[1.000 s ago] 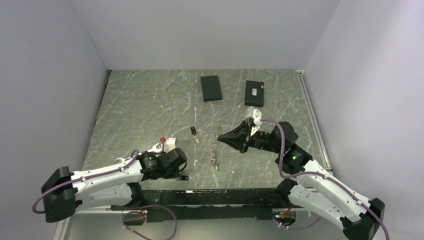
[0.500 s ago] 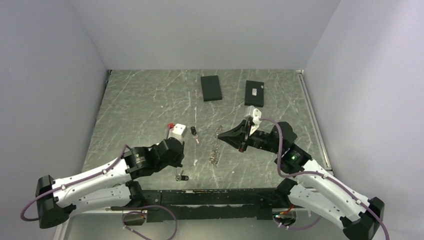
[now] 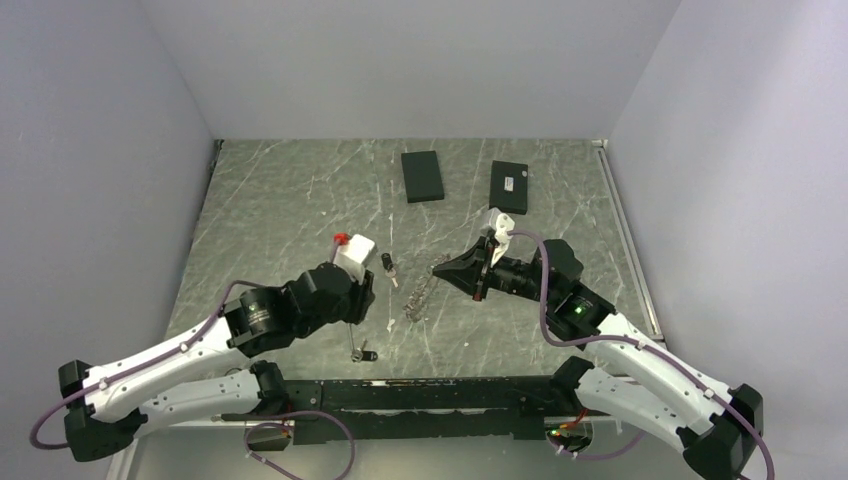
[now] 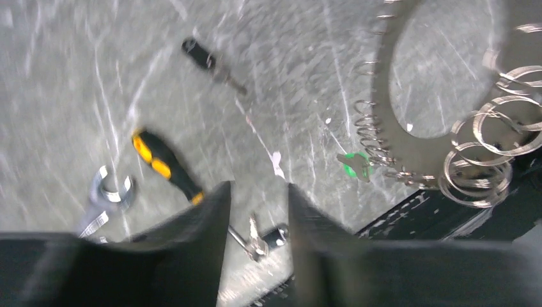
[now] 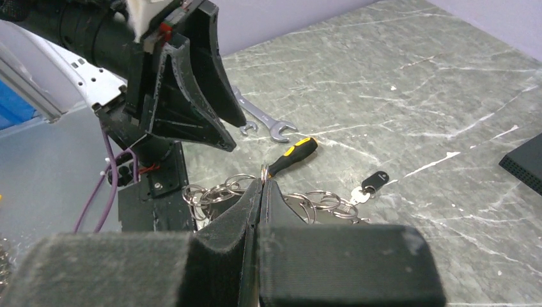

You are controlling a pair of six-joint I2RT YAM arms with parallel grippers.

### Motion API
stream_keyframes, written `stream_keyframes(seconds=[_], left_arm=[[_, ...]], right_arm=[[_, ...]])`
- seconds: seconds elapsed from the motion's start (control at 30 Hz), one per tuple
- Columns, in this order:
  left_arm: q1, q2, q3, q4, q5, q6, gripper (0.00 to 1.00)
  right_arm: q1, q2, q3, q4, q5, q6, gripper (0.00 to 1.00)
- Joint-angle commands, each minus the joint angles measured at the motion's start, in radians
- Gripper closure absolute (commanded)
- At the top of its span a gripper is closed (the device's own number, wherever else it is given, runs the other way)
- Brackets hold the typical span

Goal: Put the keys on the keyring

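Observation:
The keyring (image 4: pixel 441 137), a large flat grey ring with a green tag (image 4: pixel 355 165) and small split rings, hangs from my right gripper (image 5: pixel 262 176), which is shut on its edge. In the top view the keyring (image 3: pixel 420 292) is left of the right gripper (image 3: pixel 445 271). One black-headed key (image 3: pixel 387 265) lies mid-table, also the key (image 5: pixel 372 184) (image 4: pixel 199 55) in both wrist views. Another key (image 3: pixel 362 352) lies near the front edge. My left gripper (image 4: pixel 259 192) is open above it, the key (image 4: pixel 261 238) showing between the fingers on the table. The left gripper (image 3: pixel 355 300) holds nothing.
A black-and-yellow screwdriver (image 4: pixel 163 163) and a silver wrench (image 4: pixel 108 195) lie left of the keys; the left arm hides them from above. Two black boxes (image 3: pixel 422 175) (image 3: pixel 508 186) sit at the back. A black rail (image 3: pixel 400 390) runs along the front edge.
My left gripper has lifted and moved away from the front edge, and its jaws have parted. The key stays on the table. The right gripper shifted slightly left with the keyring.

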Motion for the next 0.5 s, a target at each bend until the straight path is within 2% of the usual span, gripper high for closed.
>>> stream_keyframes(seconds=[0.0, 0.1, 0.2, 0.37, 0.47], left_arm=[[-0.004, 0.080, 0.065, -0.366, -0.117, -0.337, 0.48], [-0.004, 0.159, 0.050, -0.516, -0.089, -0.615, 0.44], [-0.004, 0.200, -0.008, -0.509, -0.024, -0.849, 0.43], [-0.004, 0.186, -0.147, -0.341, 0.027, -0.988, 0.44], [-0.004, 0.194, -0.198, -0.293, 0.034, -1.029, 0.49]], right_arm=[[-0.001, -0.002, 0.019, 0.049, 0.022, -0.011, 1.00], [-0.001, 0.003, 0.018, 0.051, 0.023, -0.010, 1.00], [-0.001, 0.001, 0.013, 0.063, 0.024, -0.007, 1.00], [-0.001, 0.000, 0.013, 0.061, 0.019, -0.004, 1.00], [-0.001, -0.008, 0.012, 0.057, 0.017, -0.003, 1.00]])
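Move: The key with the black tag at the screwdriver's tip lies almost under the left gripper, about 19 cm below, 3 cm back and 2 cm to its left. The screwdriver's middle is some 8 cm farther out than that key and 3 cm to its left; the second black-tagged key is roughly 20 cm beyond it and 6 cm to its right. From the right gripper the aimed-at key is about 16 cm left, 3 cm back and 27 cm down. Bring the left gripper down about 14 cm towards the key at the screwdriver's tip, drawing it some 6 cm back and 6 cm left on the way. Swing the wrist some 50 degrees, counter-clockwise and tipping down, until the fingers point steeply at the table, and open them from about a quarter to half. Keep the right gripper still, shut on its ring. ##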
